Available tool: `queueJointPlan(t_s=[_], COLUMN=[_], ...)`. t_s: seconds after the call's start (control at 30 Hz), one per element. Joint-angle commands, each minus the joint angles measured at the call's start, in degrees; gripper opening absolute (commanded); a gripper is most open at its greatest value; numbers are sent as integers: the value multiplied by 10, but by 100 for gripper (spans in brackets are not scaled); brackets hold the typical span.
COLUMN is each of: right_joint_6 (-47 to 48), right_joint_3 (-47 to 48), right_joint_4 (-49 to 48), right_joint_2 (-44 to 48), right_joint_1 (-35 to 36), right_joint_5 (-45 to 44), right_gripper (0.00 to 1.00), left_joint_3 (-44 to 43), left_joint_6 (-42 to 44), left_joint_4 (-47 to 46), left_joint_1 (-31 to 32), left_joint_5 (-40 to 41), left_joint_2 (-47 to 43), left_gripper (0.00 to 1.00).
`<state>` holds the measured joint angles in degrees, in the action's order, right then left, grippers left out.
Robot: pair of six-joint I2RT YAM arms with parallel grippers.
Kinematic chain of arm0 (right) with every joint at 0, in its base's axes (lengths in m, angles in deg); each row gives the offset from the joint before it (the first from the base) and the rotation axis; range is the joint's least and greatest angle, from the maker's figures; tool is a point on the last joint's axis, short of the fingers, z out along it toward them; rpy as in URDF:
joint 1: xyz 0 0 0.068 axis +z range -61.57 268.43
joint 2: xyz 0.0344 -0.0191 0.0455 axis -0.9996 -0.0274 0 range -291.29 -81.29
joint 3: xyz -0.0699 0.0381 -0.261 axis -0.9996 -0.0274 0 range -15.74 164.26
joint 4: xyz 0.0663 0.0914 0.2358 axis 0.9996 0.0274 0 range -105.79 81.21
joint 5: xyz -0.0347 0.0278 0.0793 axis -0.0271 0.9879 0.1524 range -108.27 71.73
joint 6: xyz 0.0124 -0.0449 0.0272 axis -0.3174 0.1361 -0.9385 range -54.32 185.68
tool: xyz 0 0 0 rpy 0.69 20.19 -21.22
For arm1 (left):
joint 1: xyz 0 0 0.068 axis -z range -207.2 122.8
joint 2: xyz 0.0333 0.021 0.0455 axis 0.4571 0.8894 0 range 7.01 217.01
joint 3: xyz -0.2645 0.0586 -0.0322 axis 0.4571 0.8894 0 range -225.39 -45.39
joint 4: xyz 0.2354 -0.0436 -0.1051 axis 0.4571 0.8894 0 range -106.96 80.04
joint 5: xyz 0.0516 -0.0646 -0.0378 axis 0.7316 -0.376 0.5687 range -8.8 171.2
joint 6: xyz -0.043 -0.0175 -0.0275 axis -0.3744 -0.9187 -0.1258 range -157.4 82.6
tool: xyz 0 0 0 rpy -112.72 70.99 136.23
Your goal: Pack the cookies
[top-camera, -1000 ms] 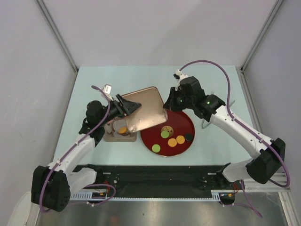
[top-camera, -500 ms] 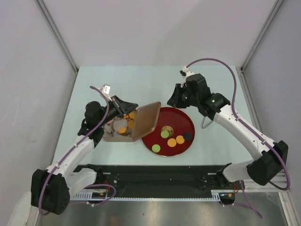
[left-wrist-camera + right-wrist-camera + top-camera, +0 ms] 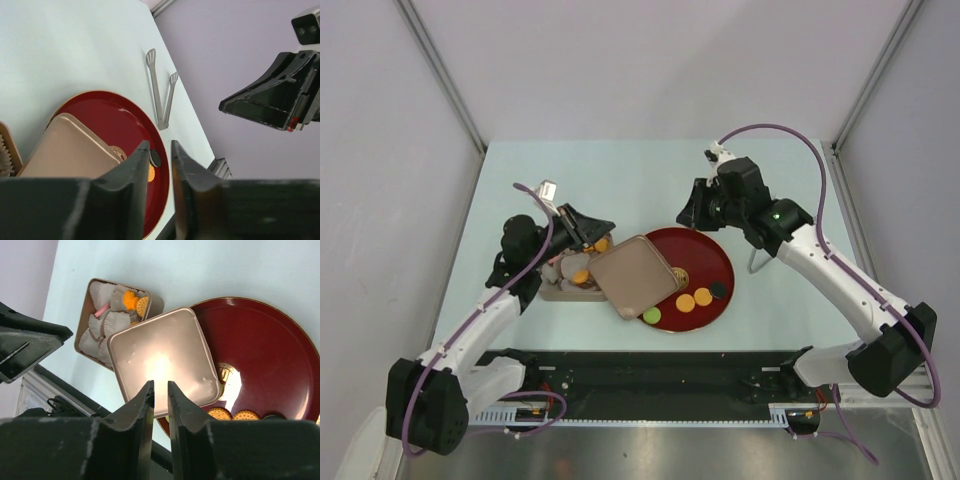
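Cookies lie on the dark-red plate (image 3: 712,255): two orange ones (image 3: 694,299), a black one (image 3: 719,291) and a green one (image 3: 652,316). More orange cookies (image 3: 580,276) sit among paper cups in the tan box (image 3: 552,291); the right wrist view shows them (image 3: 142,304) with a pink one (image 3: 101,311). The tan lid (image 3: 634,276) lies flat, partly over the box and partly over the plate. My left gripper (image 3: 597,231) hovers above the box's far side, narrowly open and empty (image 3: 161,145). My right gripper (image 3: 689,213) is above the plate's far edge, narrowly open and empty (image 3: 160,384).
Metal tongs (image 3: 756,262) lie on the table right of the plate, also in the left wrist view (image 3: 161,95). A black rail (image 3: 650,375) runs along the near table edge. Grey walls stand on both sides.
The lid was held up between both grippers. It was let go, stood tilted on its edge, then fell flat onto the plate's left side. My right gripper drew back and up.
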<state>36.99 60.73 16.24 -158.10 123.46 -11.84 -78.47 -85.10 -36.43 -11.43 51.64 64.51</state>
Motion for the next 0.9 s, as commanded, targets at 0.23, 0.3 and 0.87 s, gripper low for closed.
queueJointPlan(t_s=[0.23, 0.3, 0.87], right_joint_6=[55, 58, 79], right_joint_3=[-32, -47, -61], right_joint_4=[24, 10, -82], right_joint_2=[-79, -97, -245], right_joint_1=[0, 4, 23], right_joint_5=[-42, -34, 1], right_gripper=[30, 34, 49], left_joint_3=[-21, -18, 31], left_joint_6=[27, 34, 51], left_joint_4=[56, 72, 164], left_joint_1=[1, 2, 2], left_joint_5=[30, 38, 79], left_joint_2=[-31, -40, -128], left_gripper=[82, 85, 85])
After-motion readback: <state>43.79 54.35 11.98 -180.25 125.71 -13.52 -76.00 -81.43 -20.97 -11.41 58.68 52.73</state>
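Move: The lid lies loose, bridging the box's right rim and the plate. Its middle is about 10 cm to my right hand's left, 2 cm back and 22 cm below; the plate's middle is 1 cm left, 1 cm back and the box 24 cm left, 3 cm ahead, both about 23 cm down. From my left hand the lid is some 5 cm right, 1 cm back and 20 cm below, and the box 9 cm left, 3 cm ahead, 21 cm down. I drop my right hand almost straight down, about 18 cm, onto the line of the lid's right edge over the plate, tipping its fingers some 25 degrees steeper and opening them to about half. Meanwhile my left hand spreads wide, drifting about 4 cm left and back and sinking a little, still high above the lid's left part and the box. ##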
